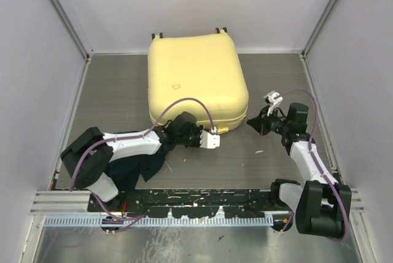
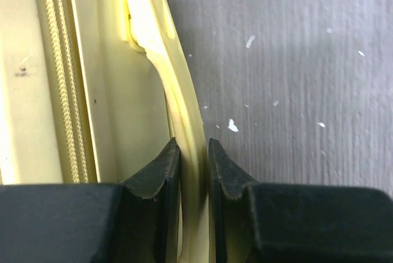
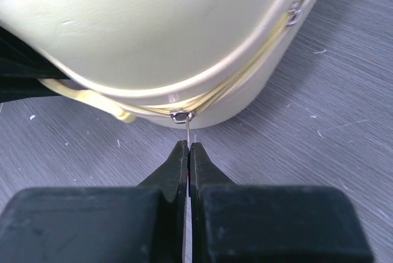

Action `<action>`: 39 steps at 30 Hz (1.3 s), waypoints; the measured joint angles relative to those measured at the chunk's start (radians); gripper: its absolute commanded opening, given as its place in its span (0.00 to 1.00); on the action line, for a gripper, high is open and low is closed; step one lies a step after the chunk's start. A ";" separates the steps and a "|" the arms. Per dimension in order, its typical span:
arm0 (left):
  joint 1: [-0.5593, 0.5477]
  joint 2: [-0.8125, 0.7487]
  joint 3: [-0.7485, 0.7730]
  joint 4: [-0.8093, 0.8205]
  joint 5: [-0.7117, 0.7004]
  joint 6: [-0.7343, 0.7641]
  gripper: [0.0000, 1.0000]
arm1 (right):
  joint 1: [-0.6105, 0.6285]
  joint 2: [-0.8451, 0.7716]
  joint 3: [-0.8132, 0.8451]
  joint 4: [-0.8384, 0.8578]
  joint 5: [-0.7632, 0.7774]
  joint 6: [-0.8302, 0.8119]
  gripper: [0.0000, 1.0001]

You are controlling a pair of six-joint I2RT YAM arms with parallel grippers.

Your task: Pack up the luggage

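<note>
The luggage (image 1: 196, 78) lies closed and flat at the back middle of the table, a pale-yellow hard shell. My left gripper (image 1: 212, 141) is at its near edge. In the left wrist view the jaws (image 2: 194, 146) press on both sides of the thin yellow handle (image 2: 178, 91), beside the zipper track (image 2: 55, 60). My right gripper (image 1: 250, 123) is at the near right corner of the luggage (image 3: 153, 23). There it (image 3: 188, 147) is shut on the thin metal zipper pull (image 3: 188, 129), which hangs from the slider (image 3: 182, 115).
A dark cloth (image 1: 138, 168) lies crumpled on the table under my left arm. Grey walls with metal rails close the table on the left, right and back. A black rail (image 1: 196, 198) runs along the near edge between the arm bases.
</note>
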 measured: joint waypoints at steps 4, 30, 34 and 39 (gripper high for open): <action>0.006 -0.058 -0.063 0.001 0.049 0.089 0.00 | -0.062 0.074 0.050 -0.050 -0.082 -0.057 0.01; -0.024 -0.177 0.122 -0.351 0.126 0.009 0.86 | -0.021 0.329 0.217 0.141 -0.005 0.137 0.63; -0.053 -0.227 0.267 -0.383 0.122 -0.110 0.91 | -0.032 0.263 0.217 0.126 0.036 0.126 0.86; 0.021 -0.262 0.403 -0.418 0.128 -0.274 0.95 | -0.039 0.215 0.246 0.055 0.084 0.114 0.91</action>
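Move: From the right fingers, which already pinch one slider's pull, the other zipper slider lies about 9 cm ahead and 2 cm to the left, roughly level; the pulled slider itself sits some 2 cm ahead and 2 cm left. Gripped by the left fingers, the suitcase handle has its middle about 3 cm to their left. From the left hand the other slider is roughly 11 cm ahead, 14 cm right and 5 cm higher. Pulling the slider by its pull, the right hand goes about 6 cm forward along the suitcase's right side towards the other slider, then opens wide, lets go and backs off up and a little right. Meanwhile the left hand keeps its pinch on the handle, easing back and left a couple of centimetres, then opens, frees it and rises some 20 cm, tilting about 20 degrees. ##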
